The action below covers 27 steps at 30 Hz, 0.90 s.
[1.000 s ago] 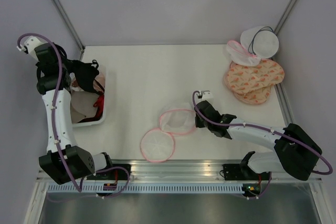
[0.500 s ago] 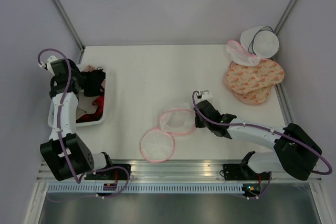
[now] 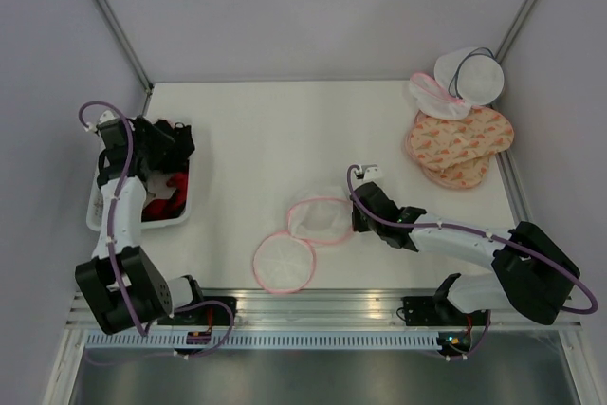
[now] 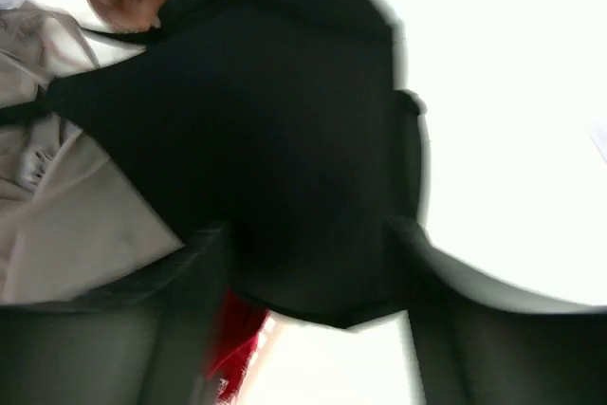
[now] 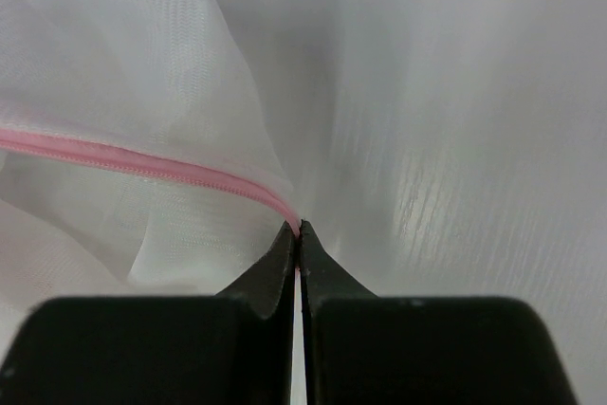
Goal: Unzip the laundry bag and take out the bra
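The laundry bag [image 3: 318,218] lies unzipped mid-table, its second round half [image 3: 284,261] flopped toward the near edge. My right gripper [image 3: 357,216] is shut on the bag's pink trim [image 5: 190,177] at its right rim, low on the table; the right wrist view shows the fingertips pinched together on the trim [image 5: 300,230]. The black bra [image 4: 266,139] is over the white bin [image 3: 142,224] at the left, also seen in the top view [image 3: 182,136]. My left gripper [image 3: 171,151] is above the bin with its fingers [image 4: 199,272] spread wide, the bra's lower edge between them.
The bin holds a red garment [image 3: 174,180] and a beige one [image 4: 76,215]. At the back right lie peach patterned bags [image 3: 460,144], a white round bag with dark trim [image 3: 471,76] and another pink-trimmed mesh piece [image 3: 432,94].
My left arm has swung down and to the right, bringing the bra from above the bin's far left corner down over the bin. The right arm and the bag have not moved.
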Each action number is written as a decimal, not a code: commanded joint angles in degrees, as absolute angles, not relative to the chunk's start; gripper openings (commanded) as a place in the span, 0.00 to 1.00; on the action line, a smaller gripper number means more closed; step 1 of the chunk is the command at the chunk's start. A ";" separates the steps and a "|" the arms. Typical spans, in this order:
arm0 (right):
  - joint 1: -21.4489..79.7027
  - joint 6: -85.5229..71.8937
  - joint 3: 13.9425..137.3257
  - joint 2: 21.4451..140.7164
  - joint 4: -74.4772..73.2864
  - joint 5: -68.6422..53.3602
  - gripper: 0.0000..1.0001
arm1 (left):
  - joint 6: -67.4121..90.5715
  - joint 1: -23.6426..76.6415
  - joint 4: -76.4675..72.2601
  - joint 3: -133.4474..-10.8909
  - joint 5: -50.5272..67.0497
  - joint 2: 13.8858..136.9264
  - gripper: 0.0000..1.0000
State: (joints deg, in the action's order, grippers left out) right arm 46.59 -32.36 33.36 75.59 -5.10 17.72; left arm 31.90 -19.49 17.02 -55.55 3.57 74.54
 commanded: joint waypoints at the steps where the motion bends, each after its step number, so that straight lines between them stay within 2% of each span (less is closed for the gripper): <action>1: 46.32 -33.31 33.13 75.50 -2.90 16.79 0.00 | 34.45 -19.42 16.60 -56.69 2.30 66.81 0.86; 2: 46.32 -33.40 33.22 75.50 -2.73 16.61 0.00 | 34.71 -19.34 17.48 -56.43 2.11 63.32 0.99; 6: 46.32 -33.31 33.40 75.24 -3.34 16.17 0.01 | 34.98 -17.85 20.47 -54.50 4.03 54.35 1.00; 10: 46.32 -33.31 33.05 73.05 -4.04 16.44 0.00 | 35.24 -12.41 21.80 -48.63 13.68 45.37 1.00; 14: 46.32 -31.56 34.01 67.87 -6.84 14.77 0.54 | 35.86 -1.34 21.53 -42.91 16.78 38.07 1.00; 15: 46.41 -30.77 34.36 66.29 -9.12 14.24 0.58 | 36.21 3.38 21.10 -42.02 17.40 37.01 1.00; 17: 46.58 -29.10 36.03 61.80 -11.94 12.22 0.66 | 36.56 6.84 20.48 -39.73 17.40 33.50 1.00; 20: 48.25 -25.41 38.23 58.45 -16.52 6.08 0.69 | 36.74 9.49 20.13 -38.50 18.89 30.25 1.00; 22: 51.66 -24.87 39.98 58.79 -18.10 6.14 0.71 | 36.39 9.67 20.13 -38.41 19.25 29.18 1.00; 27: 67.83 -24.52 43.50 65.46 -16.98 10.37 0.73 | 35.95 9.67 20.83 -38.58 17.59 26.82 1.00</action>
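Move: The black bra hangs among the already parted left fingers, its middle about 3 cm ahead, 3 cm to the right and 5 cm below, over the basket. The red garment lies roughly 8 cm back, 3 cm right and 10 cm below; the laundry bag some 12 cm back, 38 cm right, 15 cm down. The right fingers pinch the bag's corner: its middle is about 7 cm left and 1 cm ahead, its opened flap 16 cm left and 9 cm back. The bra is left in the basket as the left fingers spread fully; that hand rises about 11 cm, then swings right and back towards the laundry bag, turning clockwise some 40 degrees and tipping its fingers up. The bag's pink-edged corner is let go by the right hand, which first stays put, then opens, lifts about 9 cm and swings left and back over the bag towards the flap. ##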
